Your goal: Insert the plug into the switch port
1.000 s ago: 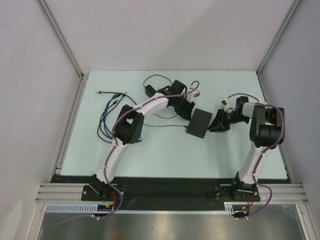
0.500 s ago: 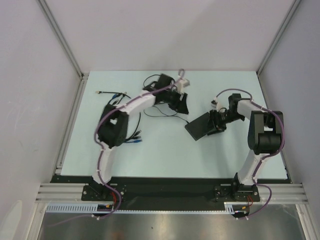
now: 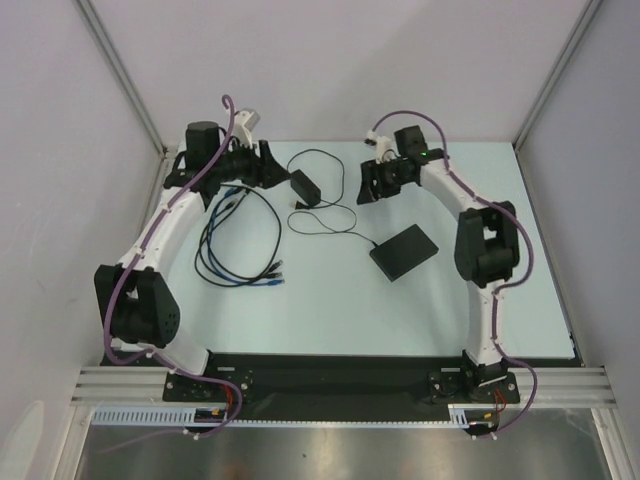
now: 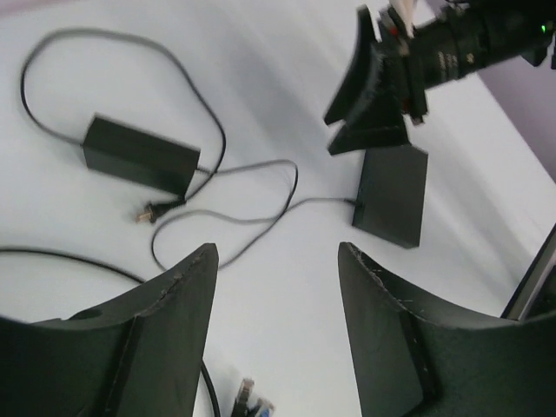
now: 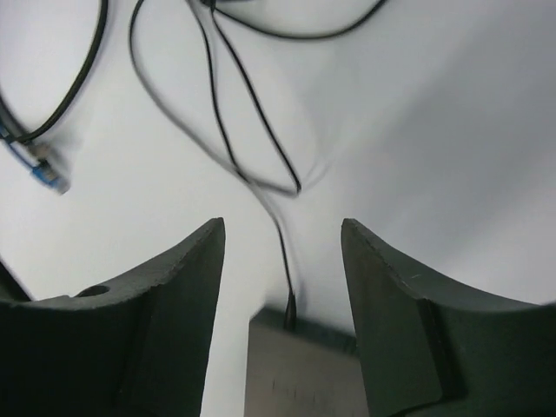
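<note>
The switch (image 3: 404, 251) is a flat black box lying on the table right of centre. A thin black cable (image 3: 330, 220) runs from the power adapter brick (image 3: 304, 188) to the switch, and its plug (image 5: 289, 314) meets the switch's edge (image 5: 300, 373). My left gripper (image 3: 268, 166) is open and empty, raised at the back left, away from the switch (image 4: 393, 195). My right gripper (image 3: 368, 186) is open and empty, raised behind the switch. In the right wrist view the switch sits low between my open fingers (image 5: 174, 287).
A bundle of blue and black network cables (image 3: 235, 235) lies at the left, with loose plugs (image 3: 270, 283) at its near end; these also show in the left wrist view (image 4: 248, 401). The adapter brick (image 4: 139, 156) lies at the back centre. Walls close the table's sides.
Both arms have drawn back from the switch. The left swung to the far back left, the right lifted to the back. The switch now lies free on the table, turned.
</note>
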Tool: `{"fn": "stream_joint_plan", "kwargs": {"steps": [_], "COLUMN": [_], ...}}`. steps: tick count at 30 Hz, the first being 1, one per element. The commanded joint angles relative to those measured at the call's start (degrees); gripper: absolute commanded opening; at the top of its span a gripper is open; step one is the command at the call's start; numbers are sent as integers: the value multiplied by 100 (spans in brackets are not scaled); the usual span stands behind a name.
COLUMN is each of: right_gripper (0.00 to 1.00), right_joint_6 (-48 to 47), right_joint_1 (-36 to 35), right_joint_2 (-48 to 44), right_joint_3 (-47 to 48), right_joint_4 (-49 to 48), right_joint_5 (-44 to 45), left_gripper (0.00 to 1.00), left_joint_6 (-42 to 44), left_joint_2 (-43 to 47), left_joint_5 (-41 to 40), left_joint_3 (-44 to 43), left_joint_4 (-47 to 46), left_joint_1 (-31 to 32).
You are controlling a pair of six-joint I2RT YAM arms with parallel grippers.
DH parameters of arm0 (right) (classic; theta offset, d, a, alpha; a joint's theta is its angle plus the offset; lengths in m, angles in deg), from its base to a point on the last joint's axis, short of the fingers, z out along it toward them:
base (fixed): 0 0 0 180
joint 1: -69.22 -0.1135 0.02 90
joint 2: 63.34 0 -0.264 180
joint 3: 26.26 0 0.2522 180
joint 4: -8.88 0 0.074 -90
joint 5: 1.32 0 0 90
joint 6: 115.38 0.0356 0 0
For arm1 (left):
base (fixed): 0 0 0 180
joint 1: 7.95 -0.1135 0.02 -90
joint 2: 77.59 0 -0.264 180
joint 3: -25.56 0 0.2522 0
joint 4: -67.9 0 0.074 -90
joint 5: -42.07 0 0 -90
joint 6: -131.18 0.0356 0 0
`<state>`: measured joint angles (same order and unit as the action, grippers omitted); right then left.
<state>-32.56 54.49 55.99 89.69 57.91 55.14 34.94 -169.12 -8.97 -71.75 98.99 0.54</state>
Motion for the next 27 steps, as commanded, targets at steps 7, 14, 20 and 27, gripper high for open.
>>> {"fn": "stream_joint_plan", "kwargs": {"steps": [7, 14, 20, 27], "right_gripper": [59, 1, 0, 0], "right_joint_6": [-151, -328, -433, -810], "right_joint_1": [-690, -533, 196, 1110], "right_joint_2": [1917, 2182, 1937, 1813], "right_joint_3": [2208, 2226, 2173, 2050], "right_joint_4": [367, 227, 68, 68], "right_joint_5": [761, 1191, 1639, 1974], "left_gripper": [64, 63, 63, 63], "left_joint_6": [466, 536, 922, 1327], "left_joint_2": [680, 514, 136, -313], "left_joint_5": [-275, -223, -3, -161], "left_joint_3": [708, 779, 480, 366], "left_joint_4": [570, 606, 1062, 1273], "left_joint_1": [-225, -225, -50, 425]}}
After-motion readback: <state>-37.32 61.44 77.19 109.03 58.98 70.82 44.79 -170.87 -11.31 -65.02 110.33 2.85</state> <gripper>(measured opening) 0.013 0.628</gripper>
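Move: The thin cable's bend between adapter and switch lies about 4 cm ahead of my open right hand, 6 cm left and 10 cm below. The adapter is some 10 cm ahead and 16 left, its pronged plug 4 ahead and 18 left; the switch is about 8 cm back and 7 right. From my left hand, the black network plug is roughly 8 cm back, 1 left and 26 below, with the blue one 5 cm nearer the base. I lower my right hand about 9 cm while reaching left and a little forward to the thin cable, shut the fingers on it, then pull it some 15 cm right and 6 forward at the same low height, keeping the pinch. Meanwhile my left hand, fingers still open, sinks about 9 cm and draws back 4, towards the network plugs. ##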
